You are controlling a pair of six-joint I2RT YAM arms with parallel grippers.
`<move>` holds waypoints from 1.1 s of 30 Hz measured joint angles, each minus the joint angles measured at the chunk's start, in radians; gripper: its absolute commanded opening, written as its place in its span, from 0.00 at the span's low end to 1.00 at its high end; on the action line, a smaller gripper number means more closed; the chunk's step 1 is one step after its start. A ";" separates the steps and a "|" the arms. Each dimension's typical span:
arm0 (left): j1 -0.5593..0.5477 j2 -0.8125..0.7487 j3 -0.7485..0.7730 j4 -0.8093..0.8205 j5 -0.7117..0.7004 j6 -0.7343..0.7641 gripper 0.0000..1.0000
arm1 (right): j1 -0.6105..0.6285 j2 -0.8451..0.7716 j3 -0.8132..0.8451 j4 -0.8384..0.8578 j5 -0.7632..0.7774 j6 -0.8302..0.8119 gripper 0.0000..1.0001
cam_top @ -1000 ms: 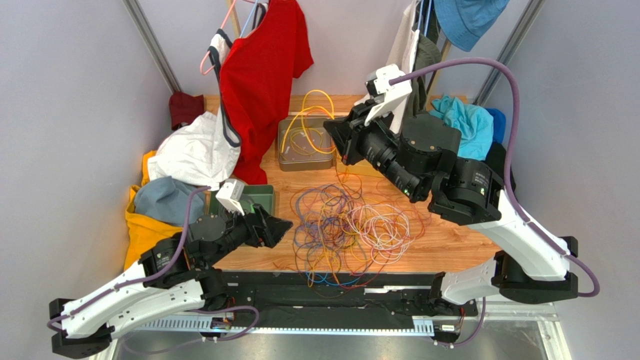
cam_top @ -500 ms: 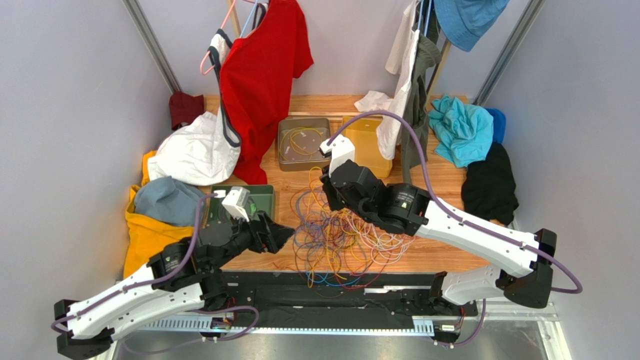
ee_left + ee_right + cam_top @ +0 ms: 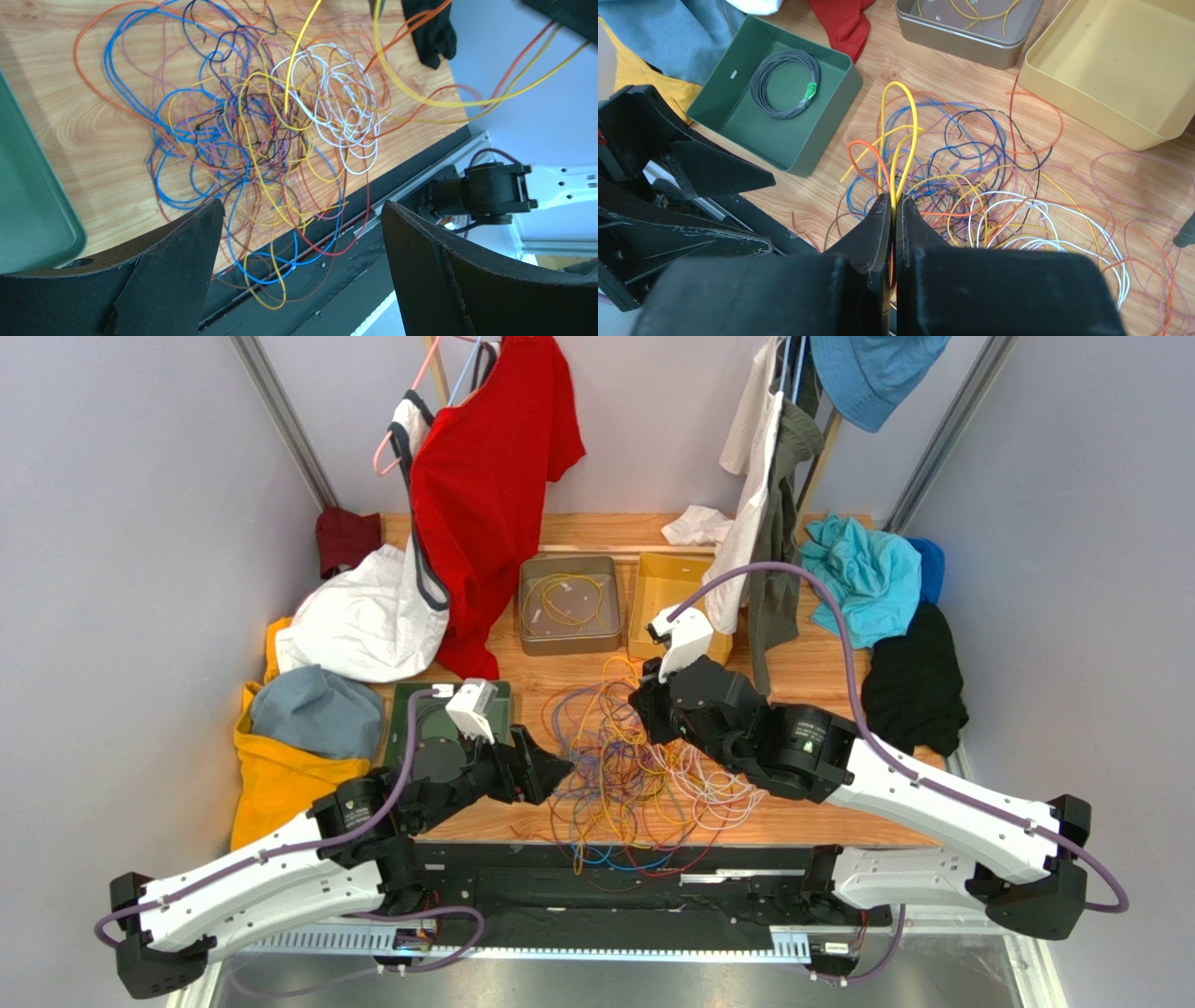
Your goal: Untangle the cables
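Observation:
The cables [image 3: 638, 770] lie in a loose many-coloured tangle on the wooden table, between the two arms. In the left wrist view the tangle [image 3: 267, 133] spreads ahead of my left gripper [image 3: 302, 204], which hangs open above the table's front edge, holding nothing. My left gripper [image 3: 554, 773] sits at the heap's left side. My right gripper [image 3: 643, 728] is over the heap's far side. It [image 3: 893, 201] is shut on a yellow cable [image 3: 906, 126] that loops up out of the jaws, with an orange loop [image 3: 868, 150] beside it.
A green tray [image 3: 829, 91] holding a grey coil [image 3: 784, 84] stands left of the heap. A grey tin [image 3: 568, 637] and a yellow bin [image 3: 659, 602] stand behind. Clothes are piled left [image 3: 309, 714] and right [image 3: 912, 672]; a red shirt [image 3: 491, 462] hangs behind. Some cable loops hang over the front rail [image 3: 281, 280].
My right arm has swung down from high over the back bins to the heap, still shut on the yellow cable. My left arm has moved slightly down and right, towards the heap.

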 measured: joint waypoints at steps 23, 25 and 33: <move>0.000 0.070 -0.033 0.093 -0.024 0.029 0.91 | 0.000 -0.163 -0.141 -0.010 -0.002 0.030 0.00; 0.000 0.075 -0.024 0.115 -0.034 0.052 0.92 | 0.000 -0.179 -0.142 -0.008 -0.003 0.034 0.00; 0.000 0.239 0.050 0.281 -0.002 0.118 0.91 | 0.000 -0.250 -0.252 0.031 -0.020 0.068 0.00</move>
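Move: The yellow cable loop pinched in the right gripper is about 10 cm to the left hand's right, 5 cm ahead and 7 cm higher. The tangle's middle lies some 10 cm right, 6 cm ahead and 17 cm below the left hand, the green tray roughly 17 cm left and 8 cm ahead at table height. From the right hand, the tangle is almost straight below, some 24 cm down and 2 cm ahead, with the white cable 11 cm to its right. Down first by about 2.5 cm, then up, forward and to the right, the open left hand closes in on the right gripper and its yellow loop, its fingers tipping slightly up. The right hand, still pinching the yellow and orange cables, eases some 4 cm right while sinking and drawing back about 3 cm, its descent broken by a brief rise. ##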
